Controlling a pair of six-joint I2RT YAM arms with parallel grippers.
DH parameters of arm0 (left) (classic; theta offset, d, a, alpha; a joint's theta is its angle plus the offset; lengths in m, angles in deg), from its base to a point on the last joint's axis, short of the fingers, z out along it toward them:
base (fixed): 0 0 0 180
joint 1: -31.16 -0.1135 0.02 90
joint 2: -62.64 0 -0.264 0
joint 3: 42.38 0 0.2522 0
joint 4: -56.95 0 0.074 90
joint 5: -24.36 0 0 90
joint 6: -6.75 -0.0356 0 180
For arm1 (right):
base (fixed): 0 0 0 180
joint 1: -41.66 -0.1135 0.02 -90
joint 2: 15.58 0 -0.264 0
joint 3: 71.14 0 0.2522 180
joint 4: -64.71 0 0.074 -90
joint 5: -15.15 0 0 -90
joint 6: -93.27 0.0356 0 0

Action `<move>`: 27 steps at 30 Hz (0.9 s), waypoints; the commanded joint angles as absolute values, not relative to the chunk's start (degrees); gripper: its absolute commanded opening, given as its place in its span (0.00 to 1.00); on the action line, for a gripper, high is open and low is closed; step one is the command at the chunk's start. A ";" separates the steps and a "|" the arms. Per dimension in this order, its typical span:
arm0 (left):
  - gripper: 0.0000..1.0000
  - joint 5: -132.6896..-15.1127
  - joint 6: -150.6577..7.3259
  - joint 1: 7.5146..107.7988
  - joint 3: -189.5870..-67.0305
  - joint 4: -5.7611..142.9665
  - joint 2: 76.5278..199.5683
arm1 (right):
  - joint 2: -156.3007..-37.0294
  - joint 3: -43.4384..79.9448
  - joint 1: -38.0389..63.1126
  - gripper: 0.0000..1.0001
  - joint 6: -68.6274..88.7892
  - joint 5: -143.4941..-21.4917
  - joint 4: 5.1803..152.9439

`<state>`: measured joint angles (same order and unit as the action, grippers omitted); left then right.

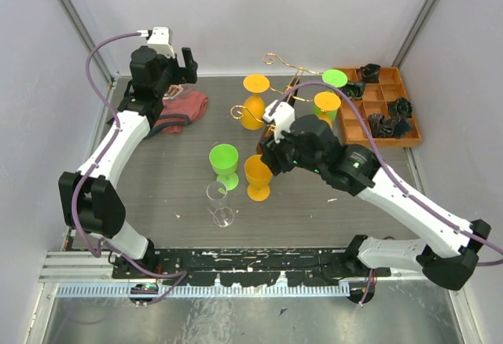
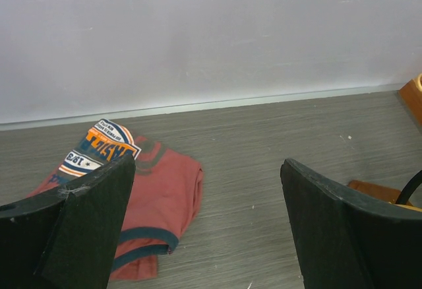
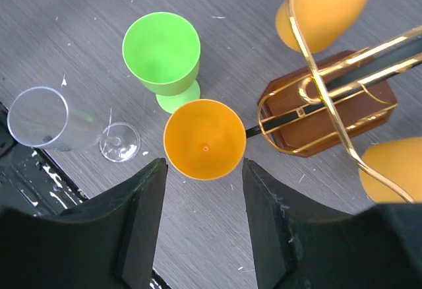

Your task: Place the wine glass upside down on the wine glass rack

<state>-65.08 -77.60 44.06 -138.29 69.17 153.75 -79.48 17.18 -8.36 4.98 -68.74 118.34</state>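
Note:
An orange wine glass (image 3: 204, 139) stands upright on the table, seen from above, just ahead of the fingertips of my right gripper (image 3: 203, 165). That gripper is open and holds nothing; in the top view the gripper (image 1: 268, 158) hovers beside the same glass (image 1: 258, 176). A green wine glass (image 3: 161, 51) stands upright close by, and a clear one (image 3: 39, 117) stands upright too. The gold-wire wine glass rack (image 3: 330, 114) has a dark-brown base, with orange glasses (image 1: 253, 112) hanging upside down on it. My left gripper (image 2: 208, 163) is open and empty at the far left.
A folded red cloth (image 2: 151, 196) lies under the left gripper by the back wall. An orange compartment tray (image 1: 381, 83) with dark parts sits at the back right. A green glass (image 1: 334, 78) also hangs on the rack.

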 commanded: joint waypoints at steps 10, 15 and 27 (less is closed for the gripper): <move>0.98 -62.31 -77.23 44.34 -138.60 70.70 151.37 | -92.02 18.40 -9.75 0.59 4.50 -75.37 111.34; 0.98 -62.48 -76.43 44.34 -138.88 71.26 150.85 | -95.32 19.10 -9.75 0.60 4.24 -77.79 112.29; 0.98 -61.44 -74.46 44.30 -135.41 71.86 147.41 | -99.39 20.11 -10.78 0.58 2.58 -78.35 116.93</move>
<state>-62.35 -75.41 44.17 -136.78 71.66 149.69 -99.11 17.42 -9.80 3.69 -77.55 116.31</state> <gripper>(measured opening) 0.982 0.592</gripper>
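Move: The orange glass to be gripped stands upright, roughly 2 cm ahead and 3 cm left of the right hand, its middle about 20 cm below. From the orange glass, the green glass is some 10 cm left and 4 cm farther out; the clear glass is about 11 cm left and 8 cm nearer the base. The rack's wooden base lies about 17 cm ahead and 5 cm right of the right hand. From the left hand, the orange glass is about 27 cm back, 25 cm right and 22 cm below. Down onto the orange glass's bowl from above: the right hand sinks about 11 cm, sliding some 6 cm left mostly in the first half, then going nearly straight down. Its fingertips tip about 20 degrees further down and turn slightly counter-clockwise. The fingers stay half open, ending with one over the bowl and the other outside its left side; no contact can be seen. ##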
